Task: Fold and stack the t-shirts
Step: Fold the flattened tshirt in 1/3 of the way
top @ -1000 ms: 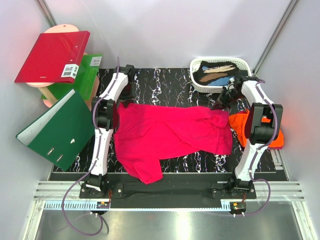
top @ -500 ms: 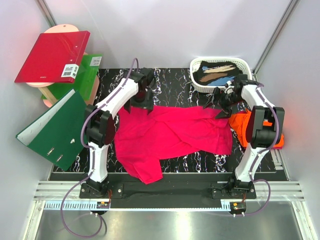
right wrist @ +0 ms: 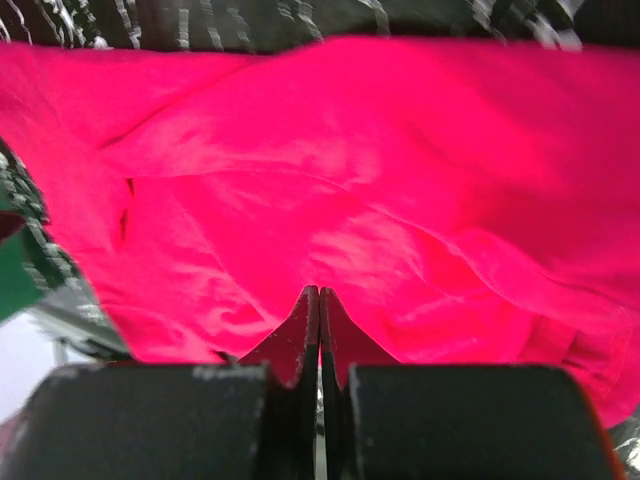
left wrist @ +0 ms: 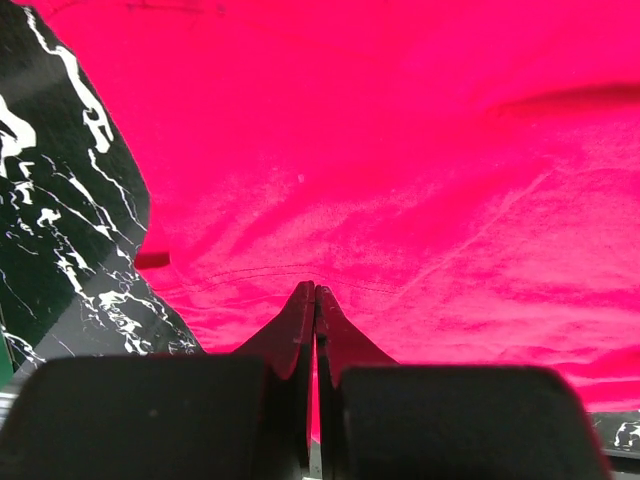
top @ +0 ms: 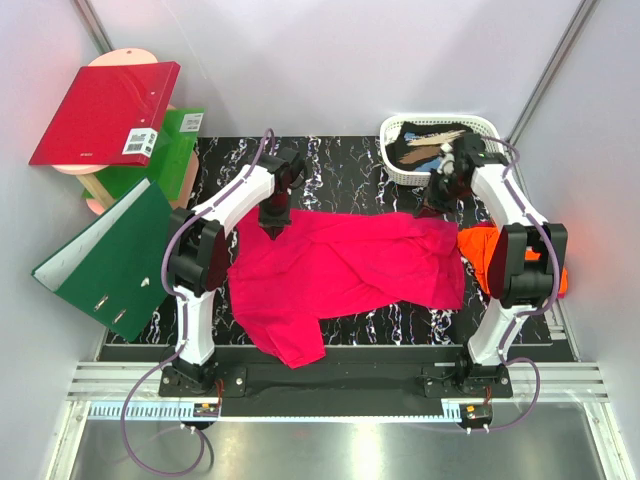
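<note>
A magenta-pink t-shirt (top: 340,270) lies spread and creased across the black marbled table (top: 340,170). My left gripper (top: 272,226) sits at the shirt's far left edge. In the left wrist view its jaws (left wrist: 315,288) are shut, tips above the pink cloth (left wrist: 400,150). My right gripper (top: 432,205) is at the shirt's far right corner. In the right wrist view its jaws (right wrist: 319,291) are also shut above rumpled pink cloth (right wrist: 350,150). An orange t-shirt (top: 482,250) lies bunched at the right, partly hidden by the right arm.
A white basket (top: 440,119) holding dark cloth stands at the back right, just behind my right gripper. A red ring binder (top: 105,112) and a green binder (top: 110,255) lean at the left, off the table's edge.
Both grippers, open half a second ago, have closed above the pink t-shirt's far edge. The left arm swung in from the left side over the last second.
</note>
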Motion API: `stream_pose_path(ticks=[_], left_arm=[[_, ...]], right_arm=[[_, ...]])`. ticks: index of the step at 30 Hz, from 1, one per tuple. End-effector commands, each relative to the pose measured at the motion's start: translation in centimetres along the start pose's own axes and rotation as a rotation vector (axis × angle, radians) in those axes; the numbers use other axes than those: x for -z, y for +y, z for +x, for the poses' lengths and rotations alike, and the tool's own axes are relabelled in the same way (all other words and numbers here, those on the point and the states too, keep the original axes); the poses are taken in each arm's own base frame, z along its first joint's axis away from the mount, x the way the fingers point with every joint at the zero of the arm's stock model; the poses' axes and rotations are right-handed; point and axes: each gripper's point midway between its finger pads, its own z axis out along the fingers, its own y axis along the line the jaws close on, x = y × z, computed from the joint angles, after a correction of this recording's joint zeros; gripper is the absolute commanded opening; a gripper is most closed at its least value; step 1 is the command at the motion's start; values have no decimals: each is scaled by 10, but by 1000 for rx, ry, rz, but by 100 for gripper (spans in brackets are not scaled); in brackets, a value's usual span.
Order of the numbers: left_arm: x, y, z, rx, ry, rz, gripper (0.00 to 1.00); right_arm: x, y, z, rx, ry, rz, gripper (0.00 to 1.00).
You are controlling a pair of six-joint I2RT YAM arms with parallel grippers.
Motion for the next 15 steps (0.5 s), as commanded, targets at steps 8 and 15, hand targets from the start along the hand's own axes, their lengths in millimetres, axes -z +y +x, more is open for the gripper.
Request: stream_pose_path(ticks=[8, 15], left_arm=[[-20, -7, 9, -13, 68, 13, 0], [-41, -24, 4, -19, 144, 38, 0]], right_arm=[[-36, 5, 52, 158, 184, 201, 0], [-58, -20, 70, 167, 270, 314, 0]])
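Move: The pink t-shirt lies spread under both my hands. Its middle is about 16 cm to the right of my left hand, 6 cm back and 8 cm below; its far edge is roughly 8 cm straight ahead of that hand. From my right hand the shirt's middle is some 16 cm left, 10 cm back and 11 cm below, with the white basket 19 cm ahead and 3 cm right, and the orange cloth 17 cm right and 5 cm back. With both grippers kept shut and empty, I bring my right hand in over the t-shirt, sweeping left first, then back and about 6 cm down, while its fingers swing some 20 degrees nearer to straight down. My left hand waits almost in place, then sinks about 4 cm towards the cloth beneath it. Contact can't be made out. ##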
